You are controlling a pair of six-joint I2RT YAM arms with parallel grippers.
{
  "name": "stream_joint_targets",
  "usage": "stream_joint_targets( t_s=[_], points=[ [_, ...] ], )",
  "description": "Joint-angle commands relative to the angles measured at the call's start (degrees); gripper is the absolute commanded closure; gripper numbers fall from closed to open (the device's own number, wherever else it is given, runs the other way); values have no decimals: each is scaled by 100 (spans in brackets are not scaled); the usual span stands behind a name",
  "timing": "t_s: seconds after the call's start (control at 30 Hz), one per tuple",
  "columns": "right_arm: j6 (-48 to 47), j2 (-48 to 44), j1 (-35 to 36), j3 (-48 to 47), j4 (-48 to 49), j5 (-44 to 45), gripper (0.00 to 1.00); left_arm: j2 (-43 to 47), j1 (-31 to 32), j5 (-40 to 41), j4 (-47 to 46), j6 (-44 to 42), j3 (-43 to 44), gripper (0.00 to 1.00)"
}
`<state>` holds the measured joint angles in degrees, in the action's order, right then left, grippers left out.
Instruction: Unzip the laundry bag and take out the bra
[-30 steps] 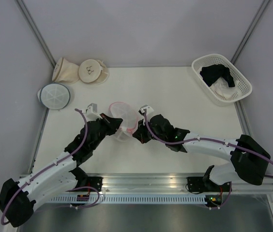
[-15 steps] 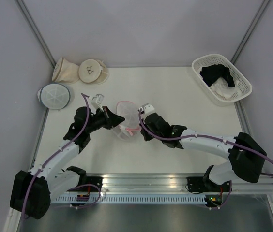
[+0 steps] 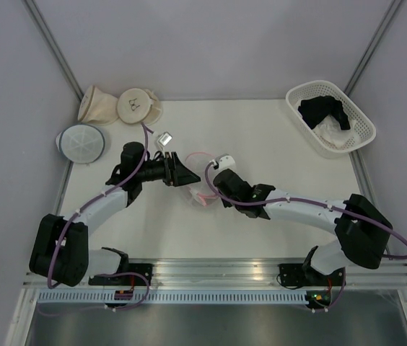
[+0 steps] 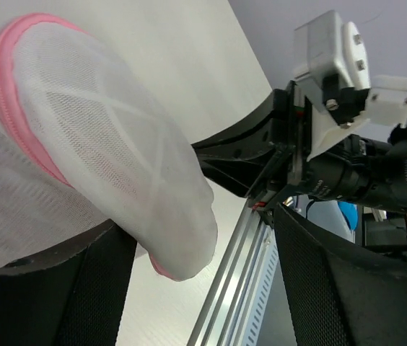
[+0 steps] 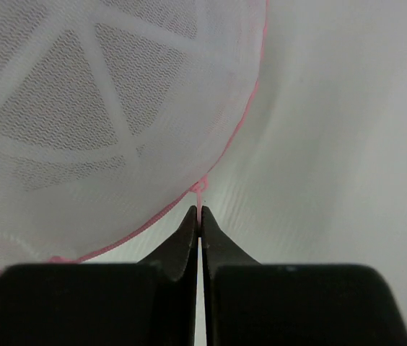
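Note:
The laundry bag, a white mesh dome with a pink rim, lies between the two arms at mid-table. In the left wrist view the laundry bag bulges against the left-hand finger, and a clear gap separates it from the other finger. My left gripper is open. My right gripper is shut on the pink zipper pull at the rim of the laundry bag. The bra is hidden.
A white basket at the back right holds a black garment and a white cloth. Two beige pouches and a white mesh pouch with a grey-blue rim sit at the back left. A metal rail runs along the near edge.
My left gripper has gone from shut to open and swung to the right. The bag has shifted right. My right gripper has followed it, still shut.

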<state>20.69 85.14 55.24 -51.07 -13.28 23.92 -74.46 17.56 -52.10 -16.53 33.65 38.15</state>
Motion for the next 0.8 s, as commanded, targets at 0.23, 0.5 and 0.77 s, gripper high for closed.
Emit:
stream_joint_targets(
  t_s=[0.23, 0.5, 0.77],
  points=[
    [-82, -516, -5, -254, -184, 192, 100, 1780, -7, 3482, 1598, 220, 9, 17],
    [-109, -604, -5, -193, 35, -405, 99, 3796, 19, 4315, 3482, 1511, -693, 5],
    [251, -587, 13, -167, 440, -1750, 100, 4554, 862, 3944, 3403, 2997, -1442, 0]
  ],
)
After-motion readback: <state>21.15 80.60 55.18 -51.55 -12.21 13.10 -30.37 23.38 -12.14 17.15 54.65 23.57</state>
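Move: The left gripper, already mostly open, is right at the laundry bag's folded edge; the bag's middle lies level with it fore and aft, about 3 cm to its right and roughly 8 cm below. The zip puller is some 9 cm to this gripper's right, 5 cm back and 9 cm lower, already pinched by the right gripper. From the right gripper, the bag's middle is about 5 cm ahead and 6 cm left, nearly at its height. Draw the left gripper clear of the laundry bag in an arc, slightly forward, then some 9 cm left and up, and finally back and well down, turning it about 40 degrees counter-clockwise while spreading its fingers fully. Keep the right gripper shut on the zip puller; raise it a little, then carry it a few centimetres left and back. ##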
